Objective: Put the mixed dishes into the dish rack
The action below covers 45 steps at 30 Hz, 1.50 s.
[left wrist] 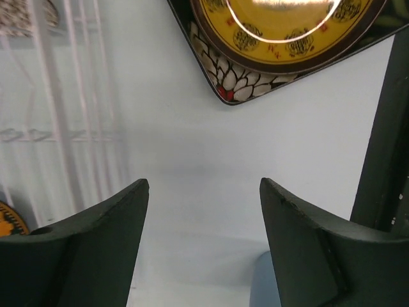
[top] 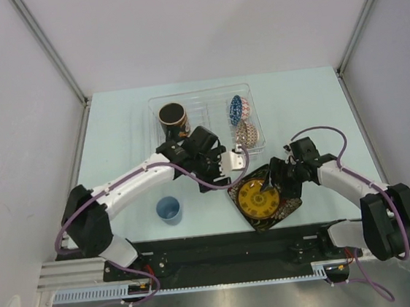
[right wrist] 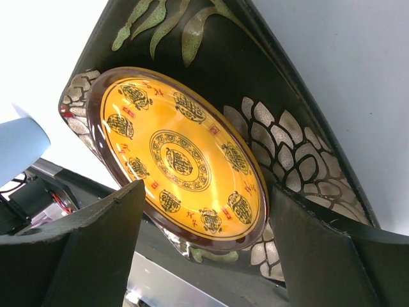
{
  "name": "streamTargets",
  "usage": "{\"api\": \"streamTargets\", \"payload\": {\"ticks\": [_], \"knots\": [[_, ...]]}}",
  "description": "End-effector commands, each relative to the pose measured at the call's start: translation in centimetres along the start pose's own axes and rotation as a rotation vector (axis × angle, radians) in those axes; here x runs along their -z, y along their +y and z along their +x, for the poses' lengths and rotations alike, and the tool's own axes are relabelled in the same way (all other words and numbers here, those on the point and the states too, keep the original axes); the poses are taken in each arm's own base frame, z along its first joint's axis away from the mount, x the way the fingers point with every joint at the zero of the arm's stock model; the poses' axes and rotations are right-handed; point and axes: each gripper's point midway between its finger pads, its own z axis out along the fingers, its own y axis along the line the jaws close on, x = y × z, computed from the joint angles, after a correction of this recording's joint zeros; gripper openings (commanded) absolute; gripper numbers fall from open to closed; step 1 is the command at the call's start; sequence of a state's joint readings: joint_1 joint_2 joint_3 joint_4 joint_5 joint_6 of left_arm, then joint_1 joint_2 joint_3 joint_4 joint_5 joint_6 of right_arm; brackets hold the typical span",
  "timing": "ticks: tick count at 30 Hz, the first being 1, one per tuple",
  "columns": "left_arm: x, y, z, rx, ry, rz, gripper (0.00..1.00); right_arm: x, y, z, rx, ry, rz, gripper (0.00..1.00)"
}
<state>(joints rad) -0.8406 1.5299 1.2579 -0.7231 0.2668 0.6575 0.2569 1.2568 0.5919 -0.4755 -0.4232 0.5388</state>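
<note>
The clear dish rack (top: pixel 203 99) stands at the back of the table. In it are the dark mug (top: pixel 173 116), the blue patterned bowl (top: pixel 236 110) and the beige patterned bowl (top: pixel 246 131), both bowls on edge. The yellow round plate (top: pixel 258 198) (right wrist: pixel 182 153) lies on the black floral square plate (top: pixel 283 212) (right wrist: pixel 300 147). My right gripper (top: pixel 269 185) (right wrist: pixel 206 188) is open, its fingers on either side of the yellow plate's right rim. My left gripper (top: pixel 236 159) (left wrist: pixel 204 185) hangs open and empty between the rack and the plates. The small light-blue cup (top: pixel 169 210) stands alone on the table.
In the left wrist view the rack's ribbed wall (left wrist: pixel 64 96) is at the left, the square plate's corner (left wrist: pixel 236 70) at the top, and the black mounting rail along the right edge. White walls enclose the table. The arms' black mounting rail (top: pixel 223 258) runs along the near edge.
</note>
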Motion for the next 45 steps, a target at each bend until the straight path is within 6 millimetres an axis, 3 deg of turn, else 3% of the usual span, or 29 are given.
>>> {"api": "streamTargets", "payload": {"ticks": [1,5,11,22,35,45], "knots": [[-2.3,0.6,0.8,-0.039,0.023,-0.003,0.75,-0.7,-2.4,1.4,-0.020,0.018,0.095,0.81],[-5.2,1.2,1.1,-0.041,0.019,-0.017,0.73,-0.9,-2.8,1.5,-0.028,0.012,0.106,0.77],[-8.1,1.8,1.2,-0.061,-0.005,-0.050,0.72,-1.0,-2.9,1.3,-0.032,0.000,0.114,0.73],[-11.0,1.2,0.9,-0.067,0.014,0.007,0.72,-1.7,-1.0,-0.5,0.007,-0.038,0.028,0.63],[-11.5,1.1,-1.4,-0.087,-0.029,0.003,0.72,-2.4,1.0,-1.8,0.072,-0.058,-0.055,0.60],[-9.9,-0.6,-0.7,-0.130,-0.021,0.058,0.72,-2.3,3.5,-3.9,0.099,-0.096,-0.121,0.58]]}}
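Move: The yellow plate sits about 10 cm to the right of my left hand, 4 cm nearer the base and some 12 cm below it. From the same hand the blue cup stands roughly 14 cm left and 5 cm back, and the middle of the dish rack is about 18 cm ahead and 3 cm left. My right hand is already low over the plate's right side: the plate's middle is about 5 cm left and 1 cm back, and the black tray's 3 cm left and 1 cm back. I drop my left hand about 11 cm, easing it some 3 cm right and slightly forward to the plate's left rim, fingers still open; one fingertip comes up against the rim. My right hand first stays low and partly closes its fingers, one over the plate and one outside its right rim, then pushes the plate left across the tray, travelling about 3 cm forward and nearly 2 cm left. ##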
